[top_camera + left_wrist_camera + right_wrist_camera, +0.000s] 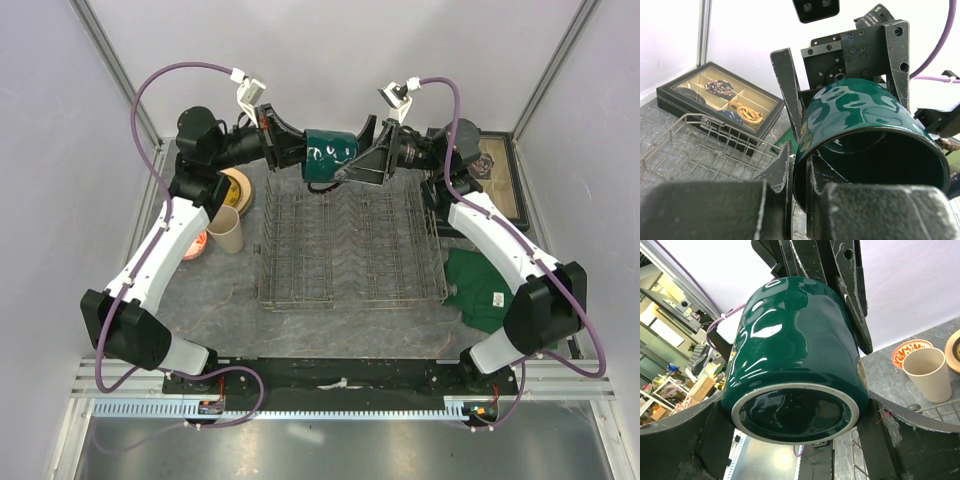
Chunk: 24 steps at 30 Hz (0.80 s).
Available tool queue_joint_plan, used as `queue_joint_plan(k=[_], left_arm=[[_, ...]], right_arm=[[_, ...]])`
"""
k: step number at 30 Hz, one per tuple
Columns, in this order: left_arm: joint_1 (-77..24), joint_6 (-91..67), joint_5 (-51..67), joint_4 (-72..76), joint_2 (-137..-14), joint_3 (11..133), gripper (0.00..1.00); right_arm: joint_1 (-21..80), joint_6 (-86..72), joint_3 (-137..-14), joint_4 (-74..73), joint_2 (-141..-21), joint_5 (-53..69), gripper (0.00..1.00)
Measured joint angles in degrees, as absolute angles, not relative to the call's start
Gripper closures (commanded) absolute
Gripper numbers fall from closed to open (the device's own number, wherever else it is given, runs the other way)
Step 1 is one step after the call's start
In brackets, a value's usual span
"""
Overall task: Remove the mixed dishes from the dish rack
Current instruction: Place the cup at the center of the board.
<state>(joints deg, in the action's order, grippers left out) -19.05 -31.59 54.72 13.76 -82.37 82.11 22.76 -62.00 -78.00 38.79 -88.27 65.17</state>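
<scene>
The dark green mug (330,155) hangs on its side in the air over the back edge of the grey wire dish rack (350,250), between my two grippers. My left gripper (300,158) is shut on the mug's rim (865,125), one finger inside the mouth and one outside (800,165). From the other end my right gripper (365,158) clasps the mug's body (795,350), its fingers wide apart on both sides (790,410). No dish shows in the rack (690,145).
Left of the rack stand the beige tumbler (226,230), the red-and-white bowl (196,245) and the gold-brown plate (240,190). A green folded cloth (485,285) lies right of the rack. The glass-lidded box (505,175) sits at the back right.
</scene>
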Motion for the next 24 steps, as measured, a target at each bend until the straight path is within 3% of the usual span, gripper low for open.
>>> queue_joint_plan(k=[6,24], left_arm=[[-17.76,-32.14,56.53,14.00,-81.28,80.86,0.98],[-11.33,-37.52,59.68,15.33,-75.81,78.19,0.99]], right_arm=[[22.94,-59.46,-78.00,36.10,-87.68,65.32,0.02],[19.59,-54.37,-76.97,33.74,-87.09,65.49,0.02]])
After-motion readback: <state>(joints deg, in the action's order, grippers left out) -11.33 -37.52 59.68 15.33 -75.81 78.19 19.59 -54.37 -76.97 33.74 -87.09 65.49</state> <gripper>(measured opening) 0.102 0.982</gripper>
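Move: The green cup lies on its side in mid-air between both hands, mouth to the left hand: its middle is about 5 cm right and 3 cm back of that hand, and about 4 cm left and 1 cm back of the right hand. Some 35 cm below the left hand, the beige cup stands about 20 cm left and level with it, the plate stack 8 cm beyond that cup; the rack's middle is about 9 cm right, straight below. The green cup leaves the right hand: its fingers, wide around the base end, ease a little farther open and let go, while the left hand keeps its pinch on the rim and draws the cup about 5 cm left, slightly back and up at the end. The right hand then backs off, some 2 cm forward and right, sinking slightly. ##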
